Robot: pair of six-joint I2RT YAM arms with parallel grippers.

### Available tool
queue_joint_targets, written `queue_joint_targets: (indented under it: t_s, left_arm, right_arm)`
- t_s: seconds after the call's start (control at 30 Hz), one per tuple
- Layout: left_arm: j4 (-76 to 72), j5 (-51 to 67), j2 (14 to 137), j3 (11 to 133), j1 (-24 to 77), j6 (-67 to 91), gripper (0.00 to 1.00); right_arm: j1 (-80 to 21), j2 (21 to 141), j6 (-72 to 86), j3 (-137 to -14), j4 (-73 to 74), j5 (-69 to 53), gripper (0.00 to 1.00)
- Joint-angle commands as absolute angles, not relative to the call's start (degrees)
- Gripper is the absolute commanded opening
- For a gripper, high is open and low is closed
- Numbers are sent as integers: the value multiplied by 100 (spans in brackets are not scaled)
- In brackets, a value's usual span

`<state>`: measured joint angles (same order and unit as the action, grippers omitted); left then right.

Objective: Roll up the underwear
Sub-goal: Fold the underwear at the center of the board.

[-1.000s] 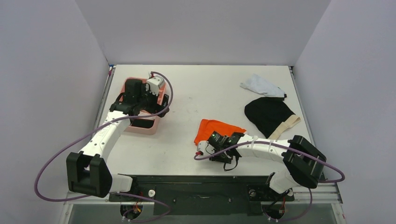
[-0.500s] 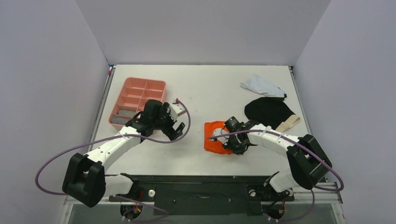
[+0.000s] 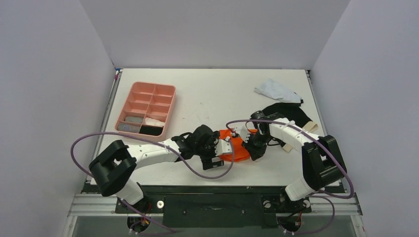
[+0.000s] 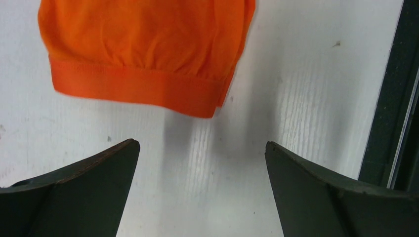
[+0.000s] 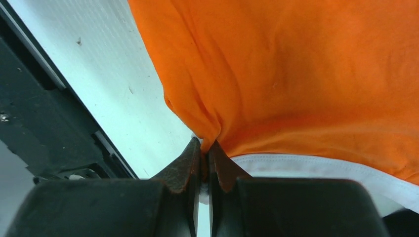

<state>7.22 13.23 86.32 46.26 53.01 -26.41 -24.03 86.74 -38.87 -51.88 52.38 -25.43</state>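
Note:
The orange underwear [image 3: 238, 150] lies bunched at the table's front middle, between my two grippers. My right gripper [image 5: 203, 143] is shut on a pinched fold of the orange underwear [image 5: 306, 74] by its white-edged band; in the top view the right gripper [image 3: 250, 143] is at the garment's right side. My left gripper [image 4: 201, 145] stands open just above the bare table, its fingers short of the hem of the orange underwear [image 4: 143, 49]; seen from above, the left gripper [image 3: 217, 150] is at the garment's left edge. The black underwear [image 3: 292, 111] with its beige waistband [image 3: 310, 127] lies behind, partly hidden by the right arm.
A pink compartment tray [image 3: 129, 101] holding a few rolled cloths sits at the left. A pale blue-white cloth [image 3: 276, 90] lies at the back right. The dark front rail [image 3: 197, 190] runs close below the orange garment.
My left arm swung from the pink tray across to the orange underwear's left edge. My right gripper closed on the orange cloth and carried it right and farther back.

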Motion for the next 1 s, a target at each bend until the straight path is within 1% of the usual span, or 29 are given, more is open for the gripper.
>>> queue_joint_targets:
  t_s: [0.0,0.03,0.1,0.37,0.57,0.83,0.97]
  left_arm:
    - [178,1258,9018,5168,5598,-2943,100]
    - [133,1224,9062,5173,5620,-2968,100]
    - [-180,1209,9174,5170,5651,-3008,95]
    - [-681,859,9487,5018,5959,-3394,84]
    - [-844,675,9541,4971,6080,-3608,81]
    - [-970,245,9485,4745,6275,-4000,79]
    - [-814,193,9463,4739,6388,-4068,71]
  right_arm:
    - [-2072,8890,-4268,-5549,5712,-3257,0]
    - [-2047,8942,-4306,-5584,5739,-3306,0]
    - [-1972,9010,-4347,-5622,5803,-3383,0]
    - [-1668,9381,-4613,-5938,6265,-3810,0]
    - [-1425,9647,-4882,-6205,6675,-4080,0]
    - [-1327,9764,-4927,-6291,6746,-4072,0]
    - [-1281,9841,-4931,-6332,6758,-4075,0]
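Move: The folded orange underwear lies with its middle about 8 cm to the right of the open left hand, 2 cm ahead and 5 cm below; its near hem is only some 4 cm to the right. The right hand already pinches its back right corner, so its middle is about 7 cm to the left of that hand, 3 cm ahead and 2 cm below. The black garment lies some 12 cm to the right of the right hand and 13 cm ahead. The left hand slides about 6 cm to the right, quickly at first and then easing off, over the hem at the underwear's left end; it sinks only about a centimetre, turns some 10 degrees clockwise while its fingertips swing forward, and closes its fingers about a quarter, so that they straddle the hem's back part without a grip yet. The right hand keeps its pinch on the back right corner, rises slowly by 1.5 cm or so and tilts its fingertips some 15 degrees forward and a little to the right. ##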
